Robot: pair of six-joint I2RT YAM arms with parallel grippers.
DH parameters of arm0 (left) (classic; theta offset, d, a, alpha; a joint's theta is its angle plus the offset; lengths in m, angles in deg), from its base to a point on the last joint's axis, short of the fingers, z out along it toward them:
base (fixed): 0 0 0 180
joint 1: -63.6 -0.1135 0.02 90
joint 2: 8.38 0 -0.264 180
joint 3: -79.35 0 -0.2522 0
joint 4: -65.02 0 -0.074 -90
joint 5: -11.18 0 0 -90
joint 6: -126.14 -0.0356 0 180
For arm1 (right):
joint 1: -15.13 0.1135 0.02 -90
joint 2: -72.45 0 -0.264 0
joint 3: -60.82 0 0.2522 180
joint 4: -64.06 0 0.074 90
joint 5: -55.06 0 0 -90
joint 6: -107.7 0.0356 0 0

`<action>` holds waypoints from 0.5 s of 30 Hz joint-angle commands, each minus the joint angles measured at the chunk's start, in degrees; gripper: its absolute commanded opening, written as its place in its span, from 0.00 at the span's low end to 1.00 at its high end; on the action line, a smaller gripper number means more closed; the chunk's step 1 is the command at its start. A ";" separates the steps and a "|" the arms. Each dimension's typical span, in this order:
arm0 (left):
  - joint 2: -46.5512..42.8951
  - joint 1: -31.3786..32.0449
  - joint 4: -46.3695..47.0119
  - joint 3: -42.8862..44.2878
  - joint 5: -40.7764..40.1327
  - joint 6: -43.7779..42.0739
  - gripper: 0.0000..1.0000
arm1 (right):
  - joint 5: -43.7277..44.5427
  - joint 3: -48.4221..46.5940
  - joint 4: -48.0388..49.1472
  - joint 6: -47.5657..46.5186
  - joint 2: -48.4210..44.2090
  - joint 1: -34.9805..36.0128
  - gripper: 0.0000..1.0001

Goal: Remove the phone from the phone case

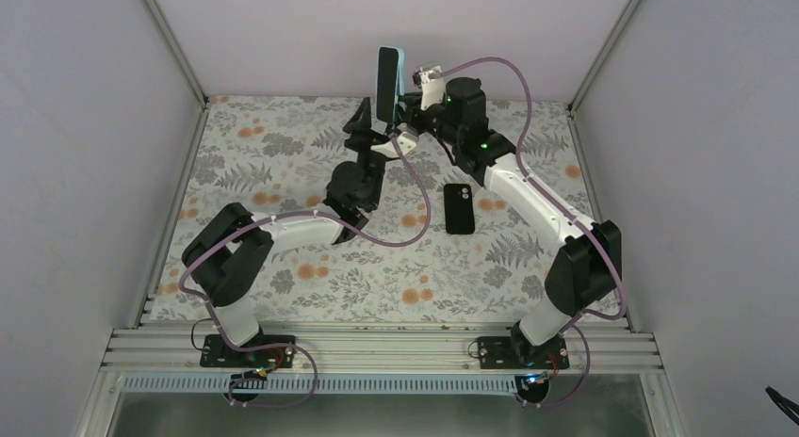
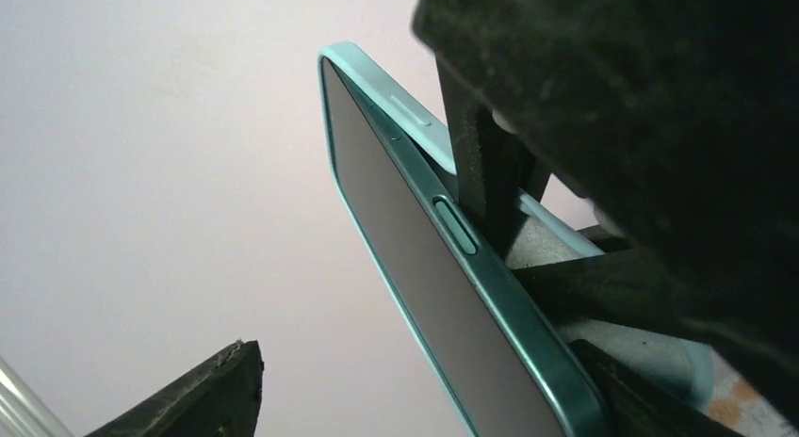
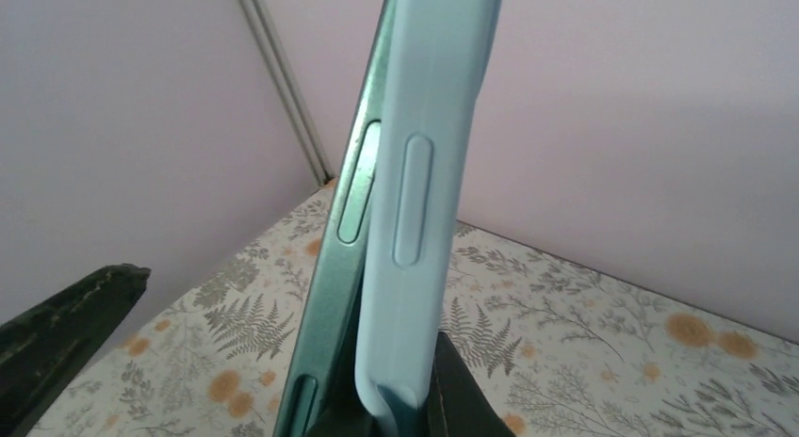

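Observation:
My right gripper holds the light blue phone case upright above the far middle of the table, shut on the case's lower edge. The teal phone with its dark screen sits partly peeled out of the case, and a gap shows between them low down. My left gripper reaches up from below with its jaws open around the phone. One finger stands well off the screen side, and a dark mass on the other side lies close behind the case.
A black phone-sized slab lies flat on the floral table cover to the right of centre. Pale walls close in the table at the back and on both sides. Purple cables loop over both arms.

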 commanded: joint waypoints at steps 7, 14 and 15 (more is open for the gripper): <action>-0.09 -4.45 14.64 4.30 -10.29 -5.36 0.40 | -20.13 2.47 -21.58 -5.04 -0.51 2.09 0.03; 1.61 -4.25 14.01 6.57 -9.97 -5.67 0.25 | -21.97 1.38 -25.37 -6.77 -0.13 2.22 0.03; 1.87 -4.22 13.90 6.99 -10.09 -5.83 0.23 | -21.92 1.55 -25.46 -6.76 -0.30 2.20 0.03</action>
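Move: The left hand, fingers pointing forward and a little up, is at the lower, near edge of the upright phone; its middle is about 4 cm ahead, 2 cm right and 5 cm above. For the right hand, which already grips the loosened case rim, the phone's middle is some 3 cm ahead, 3 cm left and 5 cm up. On the table, roughly 33 cm below the left hand, a black phone lies about 21 cm right and 4 cm back. Easing about 1 cm to its right, the left hand shuts its wide-open fingers from either side onto the phone's near long edge close to the lower end and pinches it. The right hand keeps its grip on the peeled case rim while drifting about 1 cm each up, back and left, swinging some 5 degrees counter-clockwise. ##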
